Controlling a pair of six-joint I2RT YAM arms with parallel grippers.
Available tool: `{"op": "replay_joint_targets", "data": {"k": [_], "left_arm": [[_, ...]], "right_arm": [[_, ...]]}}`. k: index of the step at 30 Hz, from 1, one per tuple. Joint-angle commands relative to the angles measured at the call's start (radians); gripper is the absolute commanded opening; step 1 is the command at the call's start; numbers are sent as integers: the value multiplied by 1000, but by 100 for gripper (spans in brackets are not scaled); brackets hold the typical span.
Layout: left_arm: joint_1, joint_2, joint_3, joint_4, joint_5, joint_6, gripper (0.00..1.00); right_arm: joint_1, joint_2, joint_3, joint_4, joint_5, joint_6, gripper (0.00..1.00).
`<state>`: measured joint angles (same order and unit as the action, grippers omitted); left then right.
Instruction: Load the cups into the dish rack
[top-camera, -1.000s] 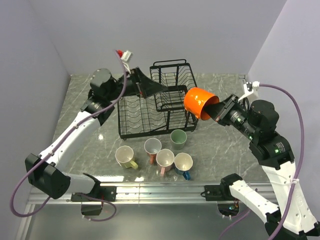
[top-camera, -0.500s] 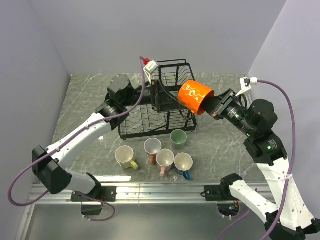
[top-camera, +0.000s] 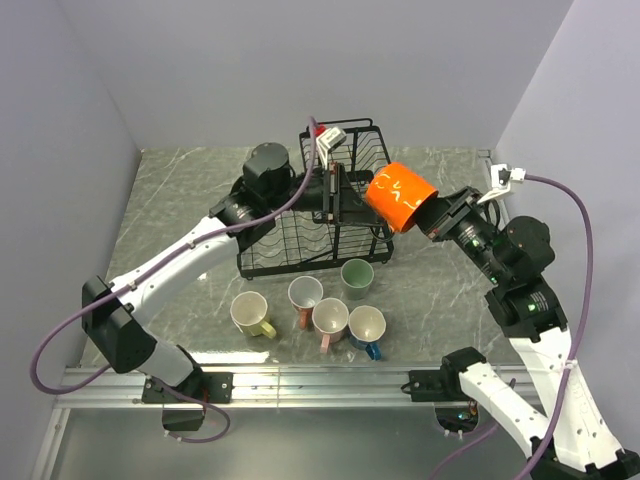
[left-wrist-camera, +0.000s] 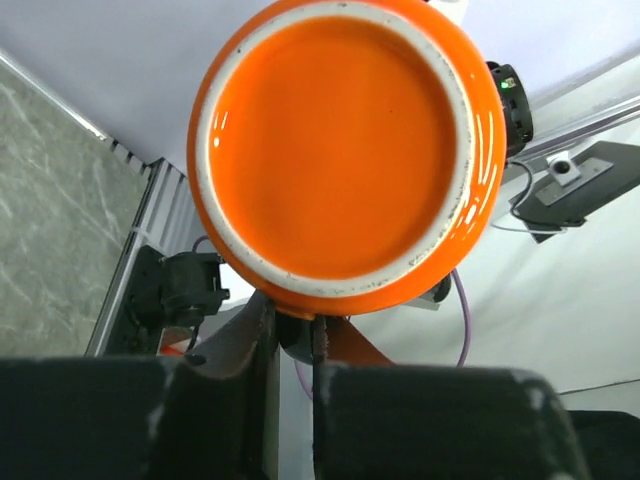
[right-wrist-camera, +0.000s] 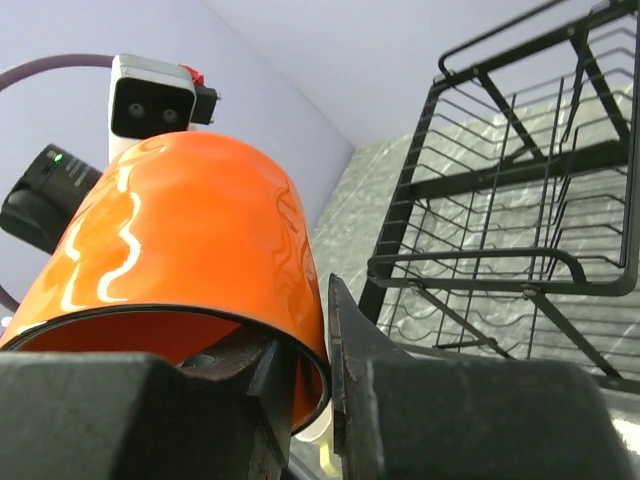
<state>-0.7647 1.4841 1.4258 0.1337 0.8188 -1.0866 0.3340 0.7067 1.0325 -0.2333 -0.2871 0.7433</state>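
The orange cup (top-camera: 400, 197) hangs on its side above the right end of the black dish rack (top-camera: 300, 268), held between both arms. My right gripper (top-camera: 432, 218) is shut on its rim, one finger inside and one outside (right-wrist-camera: 315, 340). My left gripper (top-camera: 348, 205) reaches over the rack to the cup's base (left-wrist-camera: 340, 150). Its jaws (left-wrist-camera: 293, 325) are shut on what looks like the handle under the cup. On the table in front of the rack stand the yellow (top-camera: 250, 313), two pink (top-camera: 305, 294) (top-camera: 330, 318), blue (top-camera: 367, 326) and pale green (top-camera: 357, 274) cups.
The rack's raised upper basket (top-camera: 345, 128) sits at the back right, its wire rim (right-wrist-camera: 470, 262) close beside the held cup. The left arm stretches across the lower tray. Grey walls close in the marble table on three sides.
My left arm swung right across the rack to the orange cup and its jaws closed from wide open. My right gripper shifted the cup slightly up, still gripping its rim.
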Motion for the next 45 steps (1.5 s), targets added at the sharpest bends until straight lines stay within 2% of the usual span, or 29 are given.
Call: {"op": "replay_joint_targets", "data": {"k": [1, 2, 4, 6, 9, 11, 16, 19, 21, 22, 25, 29, 33, 37, 41, 42, 45], "left_arm": [[-7, 16, 177, -64, -119, 264, 0], [-5, 25, 224, -227, -154, 371, 0], [7, 59, 348, -362, -241, 462, 0], [25, 85, 410, -477, -279, 559, 0], [74, 100, 470, -529, -363, 643, 0], [94, 125, 519, -562, -467, 718, 0], [107, 225, 675, -667, -630, 872, 0], [105, 291, 719, -651, -753, 981, 0], [104, 301, 667, -596, -815, 1076, 0], [105, 298, 638, -513, -846, 1159, 0], [111, 288, 550, -425, -923, 1264, 0], [137, 326, 555, -401, -877, 1407, 0], [174, 321, 486, -294, -837, 1475, 0], [217, 349, 495, -256, -744, 1499, 0], [284, 380, 513, -249, -563, 1461, 0], [313, 381, 504, -243, -461, 1456, 0], [341, 393, 490, -227, -354, 1447, 0]], "right_arm": [[22, -26, 12, -23, -121, 68, 0], [22, -29, 18, -53, -110, 58, 0], [23, -32, 43, -110, -80, 27, 17], [23, -35, 64, -144, -57, 5, 30], [22, -47, 80, -210, -11, -33, 44], [22, -61, 87, -265, 34, -51, 50], [22, -98, 110, -403, 124, -101, 52], [22, -131, 115, -461, 157, -120, 52], [22, -148, 113, -485, 170, -127, 52], [22, -163, 113, -510, 175, -130, 52], [22, -185, 126, -564, 215, -151, 52], [22, -204, 143, -616, 259, -160, 51], [22, -222, 141, -655, 279, -153, 50], [22, -230, 133, -684, 286, -139, 50], [22, -236, 121, -692, 315, -119, 49], [22, -237, 120, -693, 319, -111, 49], [22, -237, 104, -692, 330, -96, 49]]}}
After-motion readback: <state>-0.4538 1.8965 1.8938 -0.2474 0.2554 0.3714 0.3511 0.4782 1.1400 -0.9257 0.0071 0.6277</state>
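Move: Above the green cup, the orange cup is gripped by both hands: its middle is about 5 cm to the right of the left hand, 2 cm ahead and 3 cm above. The rack's upper tier is centred roughly 27 cm ahead of the left hand, 1 cm left and 20 cm below; the green cup is some 5 cm ahead, 1 cm right and 37 cm below. From the right hand, the orange cup's middle is about 2 cm back, 2 cm left and 1 cm above. Opening its fingers, the right hand lets go of the orange cup's rim and withdraws back, down and right, about 13 cm in all. The left hand keeps its pinch on the handle and, after a slight lift, carries the cup some 30 cm forward, drifting left and sinking about 9 cm, towards the upper tier, while the wrist rolls and its fingers swing from rightward to ahead-right, dipping slightly. ##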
